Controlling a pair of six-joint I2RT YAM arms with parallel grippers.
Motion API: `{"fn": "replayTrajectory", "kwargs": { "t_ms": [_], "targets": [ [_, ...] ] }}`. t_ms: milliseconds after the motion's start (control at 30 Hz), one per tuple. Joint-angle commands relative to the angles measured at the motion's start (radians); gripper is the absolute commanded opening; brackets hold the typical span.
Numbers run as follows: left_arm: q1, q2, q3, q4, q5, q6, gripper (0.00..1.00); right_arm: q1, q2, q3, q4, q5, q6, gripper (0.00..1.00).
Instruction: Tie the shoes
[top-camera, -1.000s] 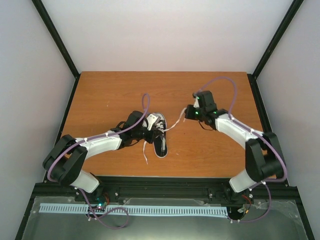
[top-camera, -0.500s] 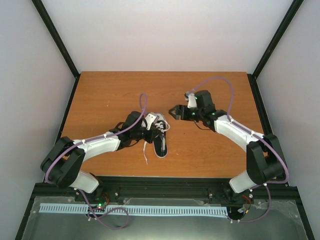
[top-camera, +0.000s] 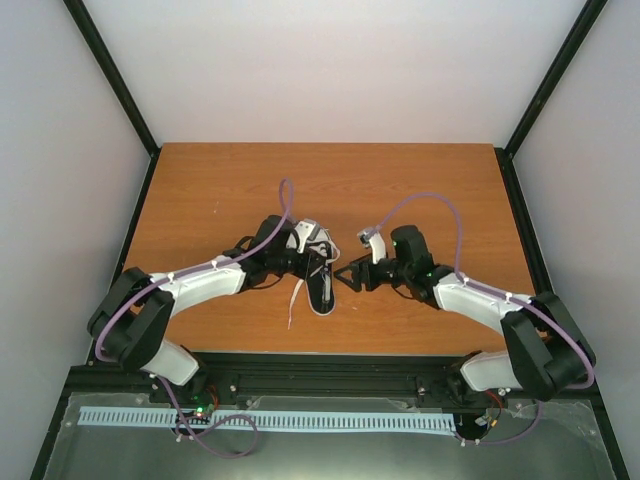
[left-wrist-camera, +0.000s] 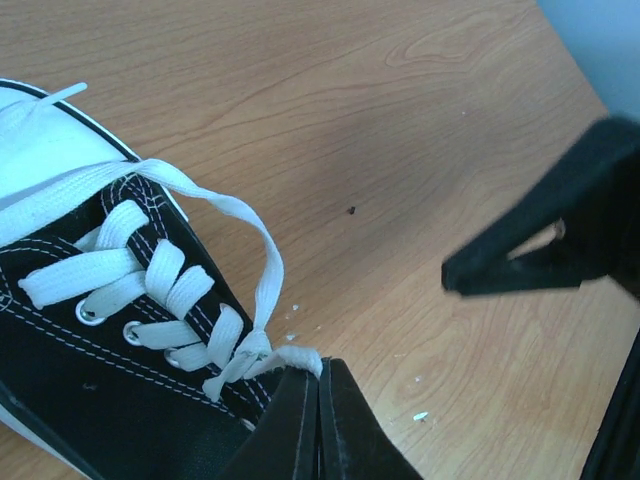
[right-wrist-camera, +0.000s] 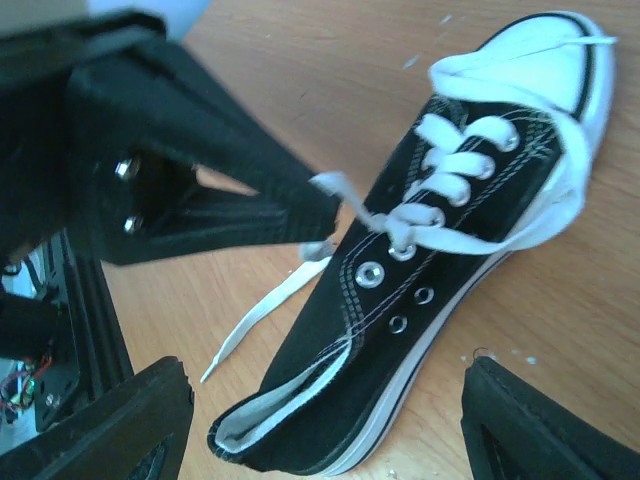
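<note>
The black sneaker (top-camera: 324, 292) with its white toe cap lies at the table's middle, toe pointing away. My left gripper (top-camera: 303, 262) is shut on a white lace (left-wrist-camera: 262, 285) just beside the knot over the tongue; its pinching tips (left-wrist-camera: 320, 378) show a short end of lace poking out. The other lace loops forward round the toe. My right gripper (top-camera: 343, 278) stands open at the shoe's right side, its fingers (right-wrist-camera: 110, 420) spread wide of the heel (right-wrist-camera: 300, 410) with nothing between them. The shoe (right-wrist-camera: 460, 240) fills the right wrist view. A loose lace end (right-wrist-camera: 255, 315) trails on the wood.
The wooden table (top-camera: 220, 190) is bordered by a black frame and white walls. A black rail (top-camera: 330, 372) runs along the near edge by the arm bases. Purple cables (top-camera: 425, 200) arch over both arms. Small white crumbs (left-wrist-camera: 420, 415) lie beside the shoe.
My right gripper let go of the lace it held stretched to the right, opened, and swung near and left to the shoe's side. The left gripper stayed shut at the laces.
</note>
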Motion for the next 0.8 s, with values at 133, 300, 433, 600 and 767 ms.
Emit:
{"fn": "replayTrajectory", "kwargs": {
  "t_ms": [133,300,433,600,767],
  "targets": [
    [-0.004,0.040,0.095,-0.092,0.027,-0.051,0.01,0.102,0.025,-0.076,0.306,0.147,-0.075,0.71],
    [-0.004,0.049,0.118,-0.111,0.038,-0.067,0.01,0.133,0.094,-0.064,0.351,0.208,-0.098,0.69],
    [-0.004,0.056,0.131,-0.123,0.045,-0.073,0.01,0.173,0.157,-0.019,0.333,0.244,-0.117,0.63],
    [-0.004,0.060,0.136,-0.130,0.056,-0.070,0.01,0.188,0.213,0.017,0.335,0.296,-0.108,0.56],
    [-0.004,0.064,0.139,-0.142,0.061,-0.064,0.01,0.200,0.256,0.044,0.331,0.324,-0.101,0.46]
  ]
}}
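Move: The lace knot on the shoe's right-hand side lies about 6 cm left of the open right gripper, 3 cm ahead and 5 cm below. The loose lace loop bulges about 3 cm left and 6 cm ahead; the toe cap is 5 cm left, 8 cm ahead. The left gripper's shut tips already pinch lace just above the knot, which is about 1 cm ahead and 2 cm below them. Bring the open right gripper left and down to the knot, about 5 cm left and 4 cm down, easing back a centimetre first and finishing slightly forward. Slip it in beneath the left gripper's tips, rolling the wrist some 15 degrees while the fingers close from about three-quarters to half open. Keep the left gripper shut on its lace, nearly in place. ##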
